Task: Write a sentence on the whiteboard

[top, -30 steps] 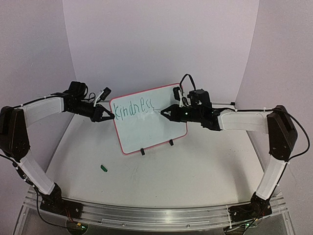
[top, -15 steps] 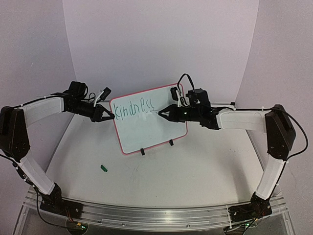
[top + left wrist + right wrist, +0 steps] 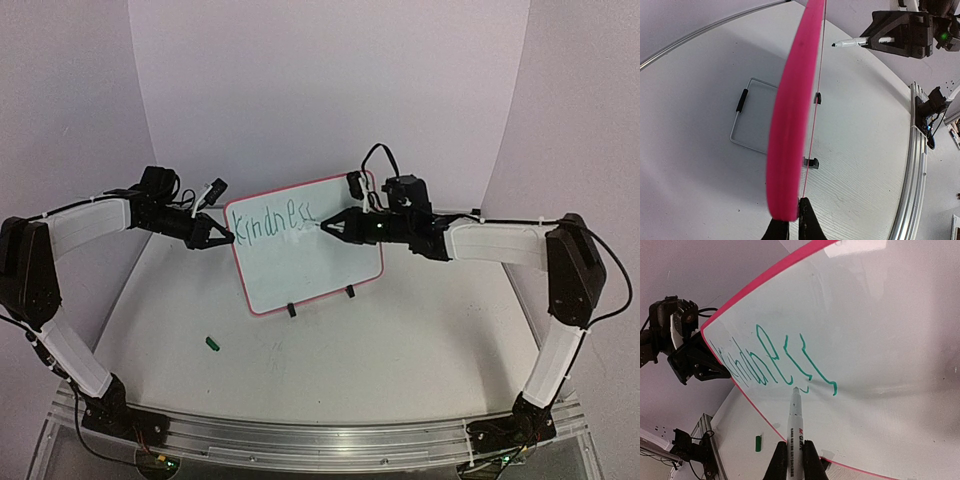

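Observation:
The whiteboard point(image 3: 310, 262) stands upright on two black feet mid-table, white with a red frame. Green lettering reading "Kindness" point(image 3: 272, 221) runs along its top, one row; it also shows in the right wrist view point(image 3: 785, 360). My left gripper point(image 3: 226, 238) is shut on the board's left edge, seen edge-on as a pink band point(image 3: 790, 145) between the fingertips point(image 3: 807, 222). My right gripper point(image 3: 335, 228) is shut on a white marker point(image 3: 794, 440), whose tip point(image 3: 795, 389) is at or just off the board below the last letters. The marker also shows in the left wrist view point(image 3: 855, 43).
A small green marker cap point(image 3: 212, 343) lies on the table in front of the board's left side, also in the right wrist view point(image 3: 758, 443). A wire stand point(image 3: 747, 120) lies flat behind the board. White walls enclose the back and sides.
My right gripper has shifted slightly up and left with the marker, staying by the end of the word. The left arm and board have not moved.

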Available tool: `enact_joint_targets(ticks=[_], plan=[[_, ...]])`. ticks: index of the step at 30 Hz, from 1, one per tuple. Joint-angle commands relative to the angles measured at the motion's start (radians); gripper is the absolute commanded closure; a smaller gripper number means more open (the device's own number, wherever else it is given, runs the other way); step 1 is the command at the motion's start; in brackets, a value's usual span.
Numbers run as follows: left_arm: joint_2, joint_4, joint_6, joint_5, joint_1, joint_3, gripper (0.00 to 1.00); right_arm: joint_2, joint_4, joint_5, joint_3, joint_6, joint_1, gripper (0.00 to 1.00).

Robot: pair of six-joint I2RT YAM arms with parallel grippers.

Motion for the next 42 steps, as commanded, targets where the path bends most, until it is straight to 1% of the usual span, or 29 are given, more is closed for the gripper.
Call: enact_joint_targets(ticks=[1,6,10,14,18,42], plan=[[-0.008,-0.035,0.027,-0.057,-0.003,0.017,1.00,-0.106,0.026,0.011,-0.030,-0.012,-0.003,1.00],[-0.010,-0.034,0.026,-0.058,-0.004,0.014,1.00,-0.201,-0.013,0.082,-0.082,-0.039,-0.010,1.00],[-0.012,-0.033,0.024,-0.058,-0.005,0.014,1.00,-0.225,-0.020,0.080,-0.101,-0.038,-0.050,1.00],[-0.008,-0.032,0.026,-0.060,-0.007,0.014,1.00,-0.206,-0.020,0.042,-0.091,-0.031,-0.082,1.00],[-0.006,-0.033,0.025,-0.061,-0.008,0.014,1.00,-0.174,-0.020,0.023,-0.061,-0.028,-0.086,1.00],[-0.006,-0.038,0.030,-0.064,-0.008,0.016,1.00,-0.058,-0.019,0.060,0.023,-0.018,-0.111,1.00]])
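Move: The right hand holds the marker, its tip beside the tail of the last "s". Its next place, the blank patch just right of "kindness", lies about 6 cm ahead of this hand, neither left nor right, 1 cm above; the last "s" lies about 4 cm ahead and 5 cm left, and the board's right edge about 5 cm ahead and 10 cm right, both level. From the left hand, the blank patch is about 8 cm ahead, 19 cm right and 4 cm up. The right hand carries the marker away from the last "s", arcing up and to its right by nearly 6 cm, first drawing back slightly, the wrist swinging a few degrees clockwise and the fingers keeping their hold. It then sinks about 3 cm and eases forward towards the blank patch, bringing the tip close to the whiteboard, while the left hand keeps steadying the left edge. ##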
